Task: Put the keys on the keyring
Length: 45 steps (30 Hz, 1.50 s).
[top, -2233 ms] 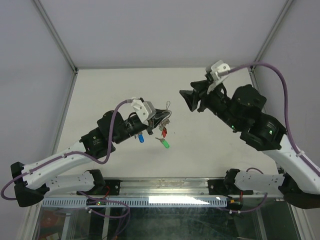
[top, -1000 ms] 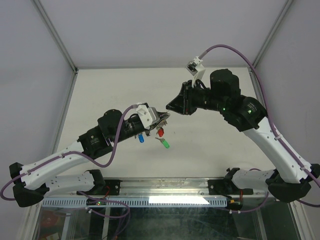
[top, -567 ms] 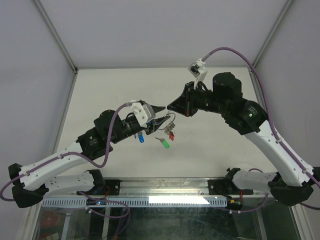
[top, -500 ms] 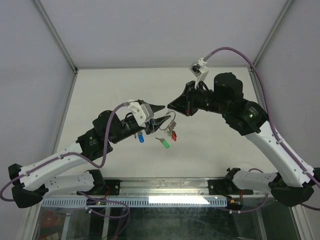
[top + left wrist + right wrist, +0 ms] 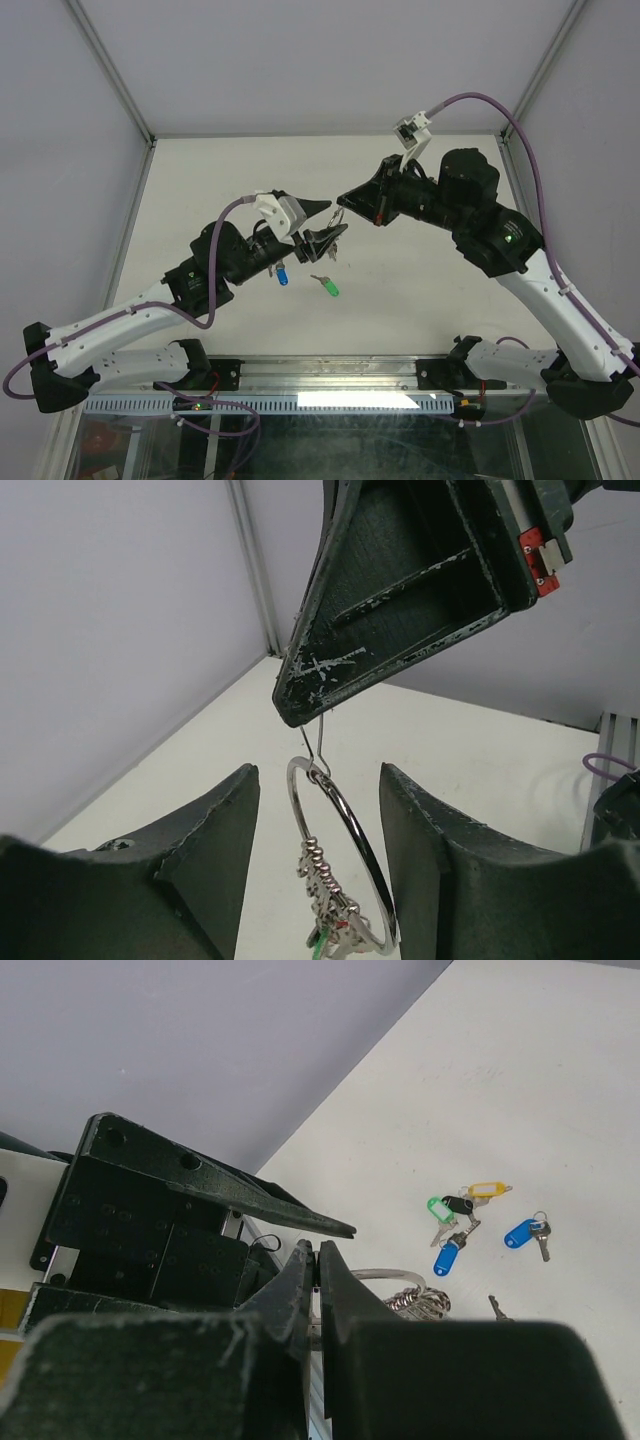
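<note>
The keyring (image 5: 369, 854), a thin silver ring, hangs in the air from a small wire loop with a bunch of keys (image 5: 335, 920) at its bottom. My right gripper (image 5: 341, 198) is shut on that wire loop, its tip (image 5: 300, 710) just above the ring. My left gripper (image 5: 337, 217) is open, and the ring hangs between its fingers (image 5: 200, 840) without touching them. The right wrist view shows my shut jaws (image 5: 318, 1255) and part of the ring (image 5: 386, 1272). Loose keys lie on the table: a blue one (image 5: 283, 277), a green one (image 5: 329, 288), and several tagged ones (image 5: 446, 1258).
White walls close the table on three sides, with a metal corner post (image 5: 255, 570) at the back left. An aluminium rail (image 5: 330, 375) carrying both arm bases runs along the near edge. A second blue-tagged key (image 5: 520, 1233) lies apart from the cluster.
My right gripper came in and shut on the ring's wire loop. My left gripper opened and let go of the key bunch. The ring now hangs higher, from the right gripper alone.
</note>
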Each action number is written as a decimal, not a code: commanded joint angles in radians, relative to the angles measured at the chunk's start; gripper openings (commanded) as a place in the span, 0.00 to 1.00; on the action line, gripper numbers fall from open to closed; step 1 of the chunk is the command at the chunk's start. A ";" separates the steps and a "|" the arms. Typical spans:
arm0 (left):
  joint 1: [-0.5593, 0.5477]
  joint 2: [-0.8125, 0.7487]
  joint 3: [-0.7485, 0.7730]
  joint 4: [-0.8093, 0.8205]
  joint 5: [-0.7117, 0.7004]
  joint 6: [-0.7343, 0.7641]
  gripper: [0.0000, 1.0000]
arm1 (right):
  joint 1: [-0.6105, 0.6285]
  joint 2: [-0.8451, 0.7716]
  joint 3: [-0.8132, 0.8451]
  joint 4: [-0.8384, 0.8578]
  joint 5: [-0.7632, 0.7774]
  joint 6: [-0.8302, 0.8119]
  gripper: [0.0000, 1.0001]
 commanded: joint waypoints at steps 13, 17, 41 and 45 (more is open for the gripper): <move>-0.005 0.011 0.000 0.105 -0.085 0.002 0.36 | -0.003 -0.025 -0.019 0.112 0.028 0.031 0.00; -0.005 0.019 0.004 0.107 -0.076 0.010 0.27 | -0.003 -0.026 -0.024 0.114 0.028 0.035 0.00; -0.005 0.036 0.064 -0.046 0.008 0.127 0.00 | -0.002 -0.069 -0.070 0.174 0.053 0.053 0.29; -0.005 0.029 0.066 -0.062 0.007 0.143 0.00 | -0.003 -0.088 -0.087 0.195 0.073 0.057 0.41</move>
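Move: The keyring hangs from the right fingertips between the open left fingers; its middle is about 2 cm ahead of the left hand, 1 cm right and 3 cm below. From the right hand it is roughly 6 cm below, 1 cm to its left and level fore and aft. On the table some 33 cm below the left hand, the green-tagged key is about 2 cm left, straight below fore and aft, and the blue-tagged key 14 cm left, 3 cm ahead. Left eases 1 cm forward, shutting; right sinks about 1.5 cm, then half-opens, letting go of the keyring, and rises. ##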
